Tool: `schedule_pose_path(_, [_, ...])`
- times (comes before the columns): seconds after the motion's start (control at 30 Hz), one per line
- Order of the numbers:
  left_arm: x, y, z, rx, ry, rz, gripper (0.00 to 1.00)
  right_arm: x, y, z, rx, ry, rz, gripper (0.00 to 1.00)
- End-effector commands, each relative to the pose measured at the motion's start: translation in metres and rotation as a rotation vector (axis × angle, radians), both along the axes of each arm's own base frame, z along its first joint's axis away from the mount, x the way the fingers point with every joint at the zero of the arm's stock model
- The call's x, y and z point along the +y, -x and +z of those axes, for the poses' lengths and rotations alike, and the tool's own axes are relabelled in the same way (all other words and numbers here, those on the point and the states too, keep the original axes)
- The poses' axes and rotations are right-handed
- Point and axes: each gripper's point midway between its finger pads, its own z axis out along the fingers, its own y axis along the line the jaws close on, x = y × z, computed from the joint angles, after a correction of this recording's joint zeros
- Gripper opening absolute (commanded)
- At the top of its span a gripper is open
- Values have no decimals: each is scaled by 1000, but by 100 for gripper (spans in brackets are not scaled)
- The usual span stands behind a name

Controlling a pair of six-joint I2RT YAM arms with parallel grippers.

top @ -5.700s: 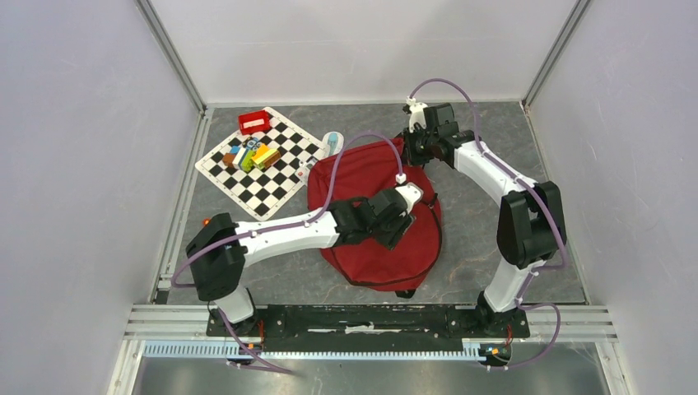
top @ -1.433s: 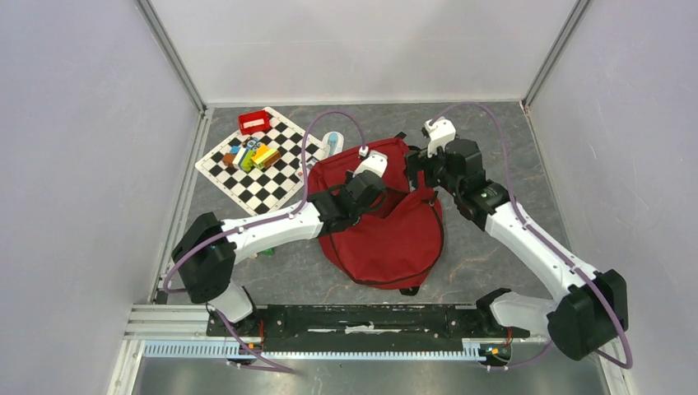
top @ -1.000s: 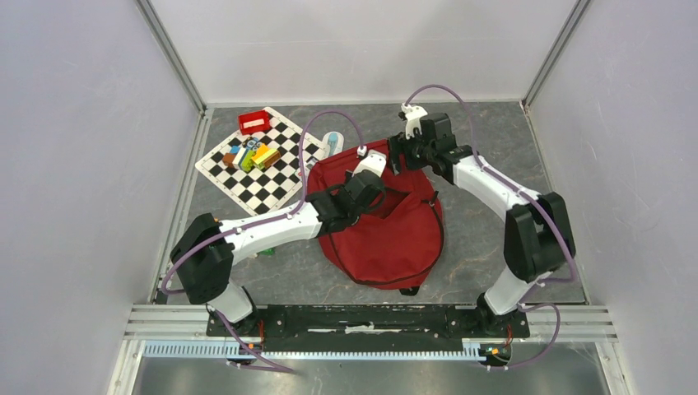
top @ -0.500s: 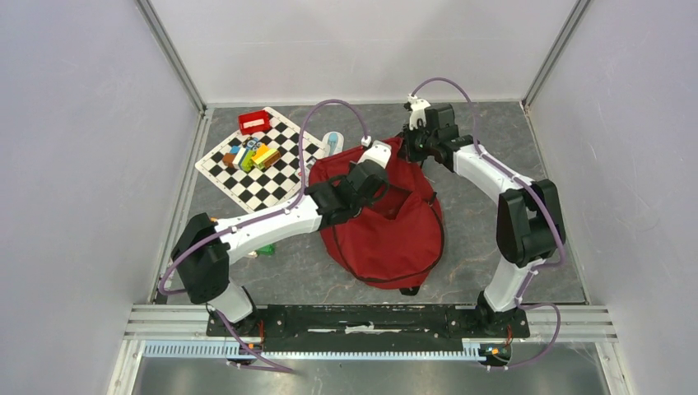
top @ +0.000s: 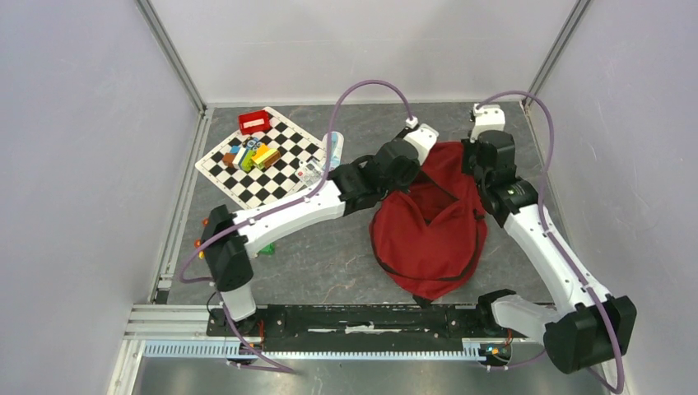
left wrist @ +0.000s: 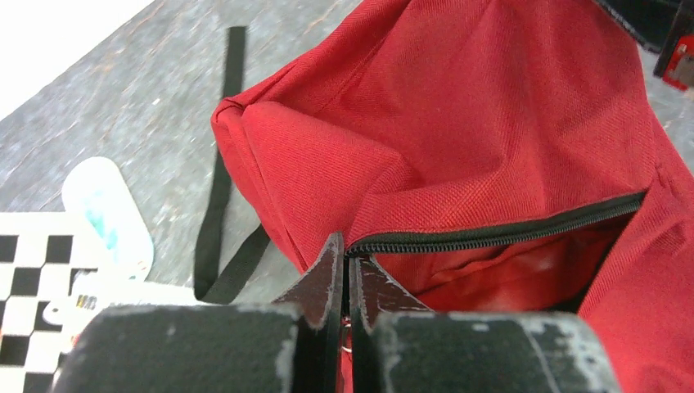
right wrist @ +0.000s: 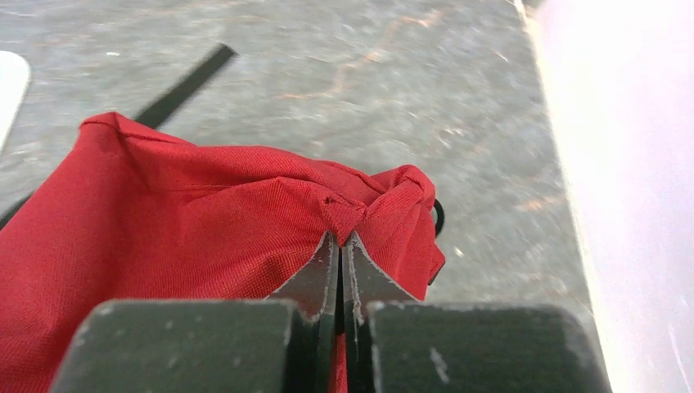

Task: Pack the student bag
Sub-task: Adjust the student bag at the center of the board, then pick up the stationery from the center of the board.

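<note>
The student bag (top: 428,239), dark red with black zippers, lies at the right of the table, its top pulled up between both arms. My left gripper (left wrist: 347,246) is shut on the bag's fabric at the end of the black zipper (left wrist: 499,232), whose opening gapes a little. At the bag's far right top, my right gripper (right wrist: 342,241) is shut on a pinched fold of red fabric (right wrist: 348,209). From above, the left gripper (top: 420,156) and the right gripper (top: 476,160) hold the bag's upper edge from either side.
A checkered board (top: 263,160) at the back left carries several coloured blocks (top: 251,154) and a small red box (top: 254,121). A white and blue case (top: 332,146) lies beside the board. A small green thing (top: 267,248) sits by the left arm. Black strap (left wrist: 219,188) trails on the table.
The bag has been dragged to the right, with both grippers on its top. The right gripper, open one second ago, has shut on the fabric. The left arm has stretched further right.
</note>
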Motion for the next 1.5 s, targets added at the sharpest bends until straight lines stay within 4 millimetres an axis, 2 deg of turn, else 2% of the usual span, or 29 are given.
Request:
schedule_pose_path(0.0, [-52,-15,23,-90,82,-117,2,-39,6,-5,-61,29,-193,0])
schedule_pose_path(0.17, [-64,-46,-8,-91,21,-83,2,-44,17,-57,19,-13,-220,0])
schedule_pose_path(0.27, [-66,-65,-20,-86,-14,-64,2,-48,22,-71,40,-24,-238,0])
schedule_pose_path(0.37, [-67,-73,-30,-60,-35,-72,2,-45,24,-73,52,-12,-206,0])
schedule_pose_path(0.4, [-67,-73,-31,-51,-34,-77,2,-43,24,-71,54,-4,-183,4])
schedule_pose_path(0.43, [-65,-74,-32,-39,-30,-79,2,-41,24,-68,52,1,-164,13])
schedule_pose_path(0.53, [-57,-72,-37,-2,-33,-73,2,-42,29,-60,40,28,-142,51])
schedule_pose_path(0.6, [-52,-66,-34,34,-6,-68,7,-39,32,-55,29,42,-103,70])
schedule_pose_path(0.63, [-50,-61,-28,40,10,-77,18,-33,33,-53,24,45,-52,77])
schedule_pose_path(0.7, [-47,-53,-16,46,44,-90,55,-15,35,-51,19,36,63,85])
schedule_pose_path(0.73, [-43,-49,-9,47,62,-87,69,-6,36,-51,20,43,135,87])
schedule_pose_path(0.77, [-38,-46,-5,49,73,-78,81,4,38,-51,19,42,200,89])
schedule_pose_path(0.8, [-33,-42,1,52,86,-72,88,10,39,-51,21,39,242,89])
schedule_pose_path(0.9, [-9,-34,13,69,109,-19,99,23,39,-50,26,25,316,90])
schedule_pose_path(1.03, [35,-31,10,137,152,89,100,37,36,-52,35,5,391,90])
schedule_pose_path(1.1, [63,-34,3,193,188,168,100,43,34,-54,46,-4,422,89])
schedule_pose_path(1.3, [136,-57,-36,373,291,380,100,55,30,-52,39,4,478,89])
schedule_pose_path(1.47, [201,-93,-80,483,285,537,100,65,29,-44,35,19,510,88])
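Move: Both hands already pinch the lifted far end of the student bag. Its middle lies about 12 cm back and 5 cm to the right of the left hand, and about 16 cm back and 5 cm to the left of the right hand, some 15 cm below both. From the left hand, down on the board, the pencil case is about 23 cm left and 2 cm back, the rounded case some 20 cm left and 7 cm ahead. Down some 8 cm and about 5 cm to the right, both arms lower the held end of the bag, the left also carrying forward, then both open wide and let go. The left hand backs up off the cloth, then swings left over the bare board towards the pencil case, going forward and sinking late. The right rises slightly, then shifts about 9 cm left above the bag, turning counter-clockwise and sinking again. ##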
